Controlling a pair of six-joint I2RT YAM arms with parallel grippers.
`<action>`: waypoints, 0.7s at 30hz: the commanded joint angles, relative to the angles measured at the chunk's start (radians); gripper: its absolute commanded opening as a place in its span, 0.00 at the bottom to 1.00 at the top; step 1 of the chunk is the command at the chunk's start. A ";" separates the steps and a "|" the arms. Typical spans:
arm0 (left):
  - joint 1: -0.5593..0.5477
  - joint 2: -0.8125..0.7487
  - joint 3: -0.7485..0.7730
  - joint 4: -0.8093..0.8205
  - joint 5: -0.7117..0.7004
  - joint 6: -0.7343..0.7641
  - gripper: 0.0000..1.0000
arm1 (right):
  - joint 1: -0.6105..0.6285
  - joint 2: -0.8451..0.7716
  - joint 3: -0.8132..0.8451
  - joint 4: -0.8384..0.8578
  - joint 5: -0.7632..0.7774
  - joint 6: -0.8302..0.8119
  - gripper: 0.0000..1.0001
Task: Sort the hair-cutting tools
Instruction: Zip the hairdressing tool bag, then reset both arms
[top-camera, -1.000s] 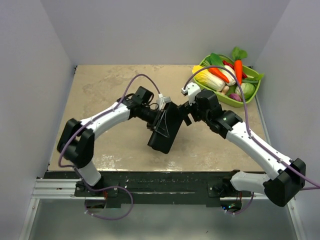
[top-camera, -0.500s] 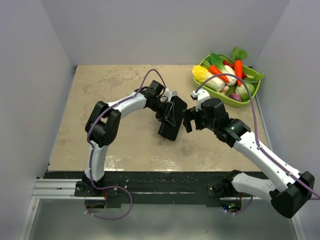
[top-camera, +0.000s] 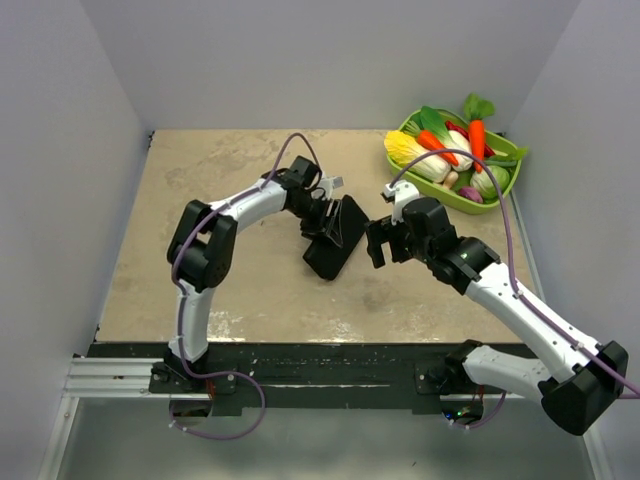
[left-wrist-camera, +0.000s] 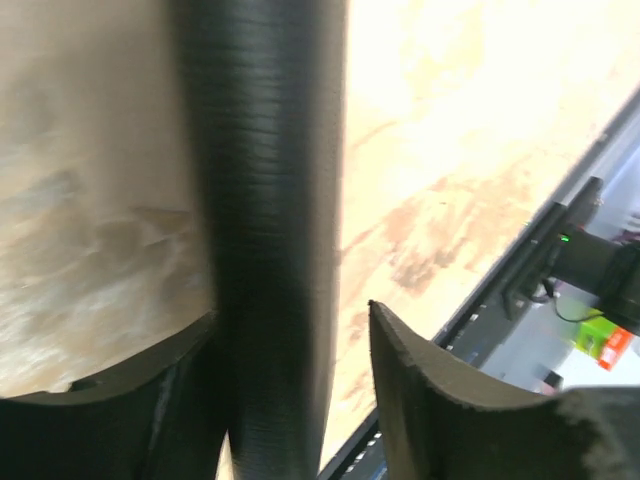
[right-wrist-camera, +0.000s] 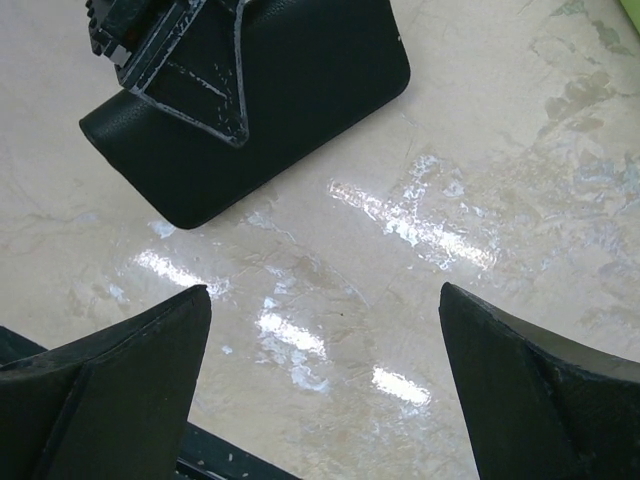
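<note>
The hair-cutting tools are out of view. A flat black folding case (top-camera: 338, 252) lies tilted at mid-table. My left gripper (top-camera: 328, 220) straddles its far edge. In the left wrist view the case (left-wrist-camera: 265, 150) runs between the fingers of the left gripper (left-wrist-camera: 290, 315), and a strip of table shows between it and the right finger (left-wrist-camera: 430, 400), so the jaws are open. My right gripper (top-camera: 376, 243) hovers just right of the case. In its own view the right gripper (right-wrist-camera: 325, 330) is wide open over bare table, with the case (right-wrist-camera: 300, 90) ahead.
A green basket (top-camera: 452, 201) of toy vegetables stands at the back right corner. Grey walls close in the table on the left, back and right. The black rail (top-camera: 300, 360) carrying the arm bases runs along the near edge.
The left arm has carried the case away from the camera and toward the table's middle, and its jaws have widened off the case. The right gripper has shifted slightly toward the near edge and stayed open.
</note>
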 joint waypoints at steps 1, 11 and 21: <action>0.028 -0.099 0.049 -0.046 -0.116 0.042 0.60 | 0.000 0.008 0.007 0.013 0.033 0.040 0.98; 0.061 -0.285 0.209 -0.224 -0.572 0.080 1.00 | 0.002 0.149 0.139 -0.022 -0.016 0.117 0.98; 0.108 -0.656 0.025 0.013 -0.846 0.048 1.00 | 0.000 0.257 0.361 -0.017 0.137 0.154 0.98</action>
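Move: The closed tool bag stands tilted with its edge still between my left fingers; its middle is about 1 cm to the right of that hand, level with it fore and aft, and roughly 2 cm below. The vegetable basket lies some 20 cm farther out and 26 cm to the right of the left hand. From my empty right hand, the bag is about 8 cm ahead, 7 cm left and 15 cm lower. I open my left fingers the rest of the way and draw them left off the bag's edge, low at first, then lift away about 23 cm up, 14 cm left and a little forward, swinging the fingers from right-and-down to forward. My open right hand dips slightly, then goes about 5 cm forward, drifting left and up above the table. ##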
